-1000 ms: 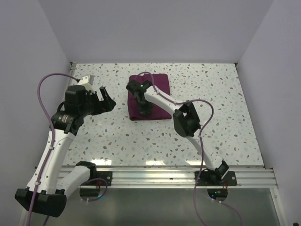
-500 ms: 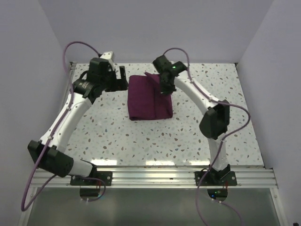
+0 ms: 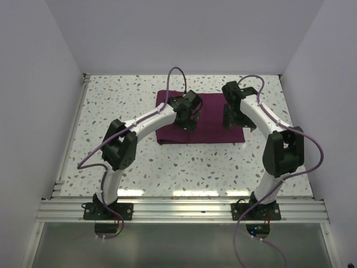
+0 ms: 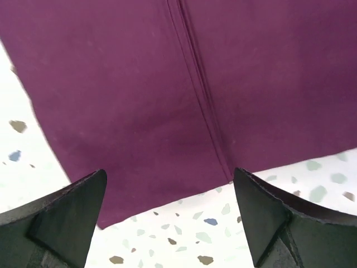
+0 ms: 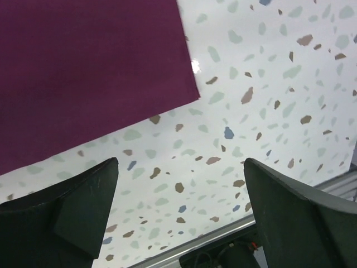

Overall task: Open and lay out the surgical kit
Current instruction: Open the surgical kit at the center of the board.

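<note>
The surgical kit shows as a dark purple cloth wrap lying flat on the speckled table, wider than it is deep. My left gripper hangs open just above the cloth's left half. In the left wrist view the cloth has a fold seam running toward its near edge, and my left gripper holds nothing. My right gripper is open over the cloth's right end. In the right wrist view the cloth's corner lies straight ahead of my right gripper, which has only table beneath it.
The white speckled table is walled on the left, back and right. A metal rail carrying both arm bases runs along the near edge and also shows in the right wrist view, as the rail.
The cloth has been unfolded to the right and is now about twice as wide. My right gripper has opened and let it go. My left arm has swung from the far left to over the cloth.
</note>
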`<state>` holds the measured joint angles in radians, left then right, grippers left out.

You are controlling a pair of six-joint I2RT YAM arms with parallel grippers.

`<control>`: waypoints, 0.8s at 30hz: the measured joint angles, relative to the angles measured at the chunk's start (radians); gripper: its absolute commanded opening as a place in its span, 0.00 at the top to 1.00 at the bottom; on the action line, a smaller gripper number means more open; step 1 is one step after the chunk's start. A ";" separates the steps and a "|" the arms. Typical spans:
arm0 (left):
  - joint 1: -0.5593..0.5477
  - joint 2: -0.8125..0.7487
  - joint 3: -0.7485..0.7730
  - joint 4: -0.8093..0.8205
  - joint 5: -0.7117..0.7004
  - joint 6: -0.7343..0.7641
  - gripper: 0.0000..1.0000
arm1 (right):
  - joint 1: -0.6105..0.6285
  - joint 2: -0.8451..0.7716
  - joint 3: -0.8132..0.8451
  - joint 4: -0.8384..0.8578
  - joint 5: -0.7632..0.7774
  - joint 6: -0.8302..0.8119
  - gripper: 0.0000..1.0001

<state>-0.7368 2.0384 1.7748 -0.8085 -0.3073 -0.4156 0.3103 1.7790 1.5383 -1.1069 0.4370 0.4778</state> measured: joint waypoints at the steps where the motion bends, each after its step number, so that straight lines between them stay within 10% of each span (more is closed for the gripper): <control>1: -0.008 0.032 0.008 -0.010 -0.007 -0.008 0.01 | -0.011 0.000 -0.016 0.000 0.003 -0.001 0.02; 8: -0.069 0.205 0.083 -0.068 -0.067 -0.054 0.12 | -0.042 -0.071 -0.055 0.005 0.016 0.000 0.02; 18: -0.087 0.234 0.087 -0.083 -0.083 -0.083 1.00 | -0.041 -0.117 -0.050 0.003 0.017 0.000 0.02; 24: -0.064 0.211 0.131 -0.132 -0.095 -0.090 1.00 | -0.041 -0.102 0.037 -0.016 0.015 -0.001 0.03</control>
<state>-0.8013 2.2494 1.9057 -0.9409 -0.4019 -0.5056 0.2691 1.6768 1.5753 -1.1229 0.4519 0.4767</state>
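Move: Below the wide-open left hand, the near end of the surgical kit's fold edge lies about 9 cm down, some 2 cm back and 2 cm to the right. The kit's near-left corner is roughly 5 cm back and 8 cm left of that hand, its near-right corner 5 cm back and 24 cm right. From the right hand the fold edge is about 20 cm left, level fore and aft, and 10 cm down. Dropping about 8 cm onto the kit's fold edge while easing back and to the right, its wrist tilting some 10 degrees, the left hand shuts its wide-open fingers and pinches the layered edge near its near end, then starts up and slightly forward with it. The right hand, empty and open, shifts slightly right and rises about 4 cm away from the opened right side. ##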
